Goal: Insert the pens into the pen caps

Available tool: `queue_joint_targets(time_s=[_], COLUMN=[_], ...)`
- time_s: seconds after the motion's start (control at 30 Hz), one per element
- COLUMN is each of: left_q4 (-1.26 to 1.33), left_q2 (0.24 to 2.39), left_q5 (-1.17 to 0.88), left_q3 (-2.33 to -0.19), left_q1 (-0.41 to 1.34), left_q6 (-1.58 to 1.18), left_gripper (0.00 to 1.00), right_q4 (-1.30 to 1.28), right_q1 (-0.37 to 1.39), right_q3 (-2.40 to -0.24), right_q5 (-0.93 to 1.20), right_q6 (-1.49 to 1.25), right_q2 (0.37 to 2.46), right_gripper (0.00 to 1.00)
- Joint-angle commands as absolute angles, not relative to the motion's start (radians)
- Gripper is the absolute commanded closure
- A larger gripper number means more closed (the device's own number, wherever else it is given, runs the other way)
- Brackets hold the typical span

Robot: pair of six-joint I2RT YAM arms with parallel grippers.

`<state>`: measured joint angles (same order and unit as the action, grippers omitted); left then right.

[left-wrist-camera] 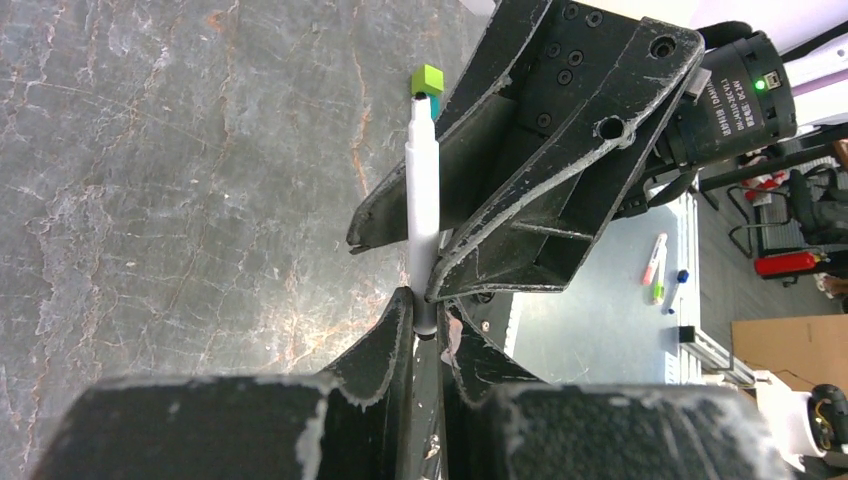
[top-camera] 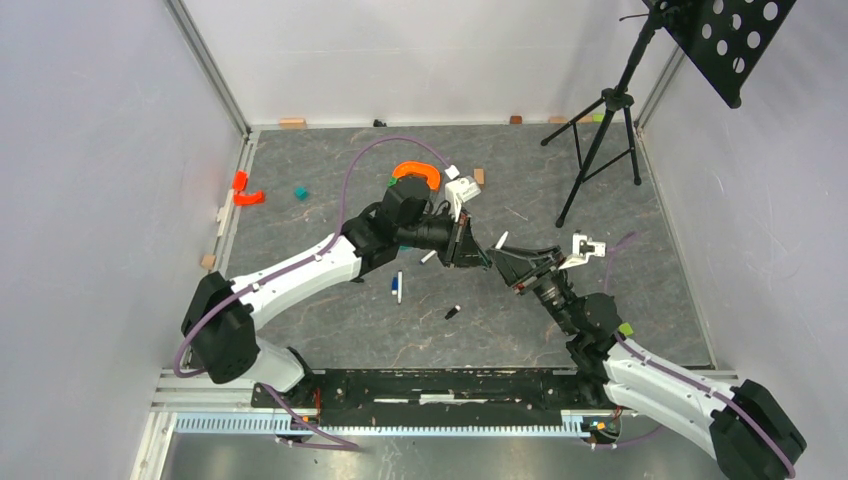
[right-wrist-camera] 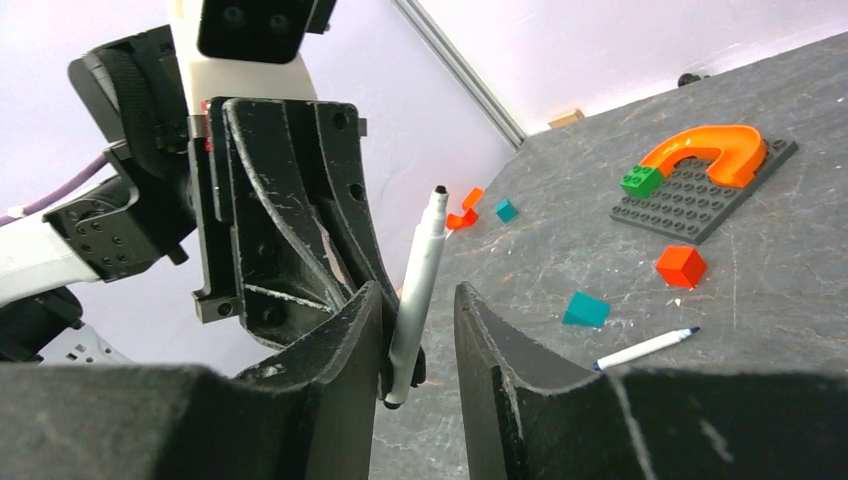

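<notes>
A white pen [left-wrist-camera: 422, 190] is held upright-tilted by its lower end in my shut left gripper [left-wrist-camera: 428, 305]. In the right wrist view the same pen [right-wrist-camera: 420, 280] stands between the spread fingers of my right gripper [right-wrist-camera: 420, 300], dark tip up, leaning by the left finger [right-wrist-camera: 345, 330]; the right jaws are open round it. In the top view the two grippers meet mid-table, left [top-camera: 468, 245] and right [top-camera: 505, 262], with the pen [top-camera: 501, 240] between them. A second white pen with a blue end [top-camera: 398, 287] and a black cap [top-camera: 452, 312] lie on the table.
A dark brick plate with an orange arch [right-wrist-camera: 700, 185], a red brick [right-wrist-camera: 681, 267] and a teal brick [right-wrist-camera: 585, 310] lie beyond the grippers. Another white pen [right-wrist-camera: 645, 348] lies on the table nearby. A black tripod [top-camera: 600, 150] stands at the back right.
</notes>
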<state>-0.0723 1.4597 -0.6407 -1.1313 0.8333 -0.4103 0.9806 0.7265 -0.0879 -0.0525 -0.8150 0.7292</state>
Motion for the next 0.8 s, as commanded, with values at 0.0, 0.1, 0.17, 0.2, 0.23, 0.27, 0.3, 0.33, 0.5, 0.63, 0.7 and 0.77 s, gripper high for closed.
queue_joint_targets(time_s=[0.0, 0.1, 0.17, 0.2, 0.23, 0.27, 0.3, 0.33, 0.5, 0.63, 0.7, 0.77], left_q4=[0.034, 0.039, 0.044, 0.048, 0.053, 0.064, 0.072, 0.076, 0.08, 0.08, 0.08, 0.08], left_q2=[1.425, 1.43, 1.43, 1.429, 1.427, 1.425, 1.425, 1.424, 1.422, 1.416, 1.418, 1.419], left_q5=[-0.685, -0.686, -0.689, -0.691, -0.694, -0.696, -0.698, -0.698, -0.696, -0.693, -0.692, -0.693], left_q3=[-1.129, -1.126, -1.125, -1.123, -1.12, -1.116, -1.112, -1.109, -1.105, -1.104, -1.104, -1.104], left_q1=[0.822, 0.821, 0.821, 0.821, 0.821, 0.821, 0.821, 0.821, 0.82, 0.818, 0.819, 0.819], left_q6=[-0.47, -0.473, -0.476, -0.476, -0.481, -0.485, -0.49, -0.493, -0.493, -0.489, -0.489, -0.488], left_gripper=[0.98, 0.98, 0.98, 0.98, 0.98, 0.98, 0.98, 0.98, 0.98, 0.98, 0.98, 0.97], right_q4=[1.1, 1.128, 1.137, 1.143, 1.15, 1.159, 1.167, 1.174, 1.187, 1.184, 1.167, 1.151], right_q1=[0.747, 0.754, 0.759, 0.76, 0.761, 0.763, 0.765, 0.767, 0.773, 0.776, 0.776, 0.775], right_q3=[-0.069, -0.071, -0.079, -0.081, -0.083, -0.083, -0.082, -0.082, -0.086, -0.076, -0.079, -0.081], right_q5=[-0.016, -0.017, -0.013, -0.01, -0.009, -0.008, -0.009, -0.008, -0.003, -0.003, -0.006, -0.01], right_q6=[-0.811, -0.813, -0.811, -0.81, -0.809, -0.808, -0.808, -0.81, -0.808, -0.799, -0.791, -0.783], right_q2=[0.75, 0.764, 0.777, 0.783, 0.788, 0.793, 0.797, 0.801, 0.818, 0.815, 0.806, 0.799], right_gripper=[0.64, 0.7, 0.7, 0.71, 0.71, 0.71, 0.73, 0.74, 0.77, 0.86, 0.97, 1.0])
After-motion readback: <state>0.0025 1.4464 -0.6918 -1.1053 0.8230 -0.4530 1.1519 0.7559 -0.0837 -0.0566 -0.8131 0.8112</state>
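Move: Close the right gripper on the white pen that the left gripper still holds by its rear end, nib up. The pen's middle is between the right fingertips, about 1 cm above their hand point; from the left hand it lies some 3 cm up, 1 cm ahead and 1 cm right. On the table, roughly 23 cm below the right hand, the black cap lies about 6 cm left and 4 cm back, and a loose pen about 11 cm left and 8 cm ahead. Close the partly open right gripper steadily until its fingertips pinch the pen shaft just above the left fingertips, while lifting this hand about 1.5 cm and tilting its fingers up some 5 degrees. Keep the left fingers shut on the pen's rear end and let the left hand rise along with it, about 1 cm. ##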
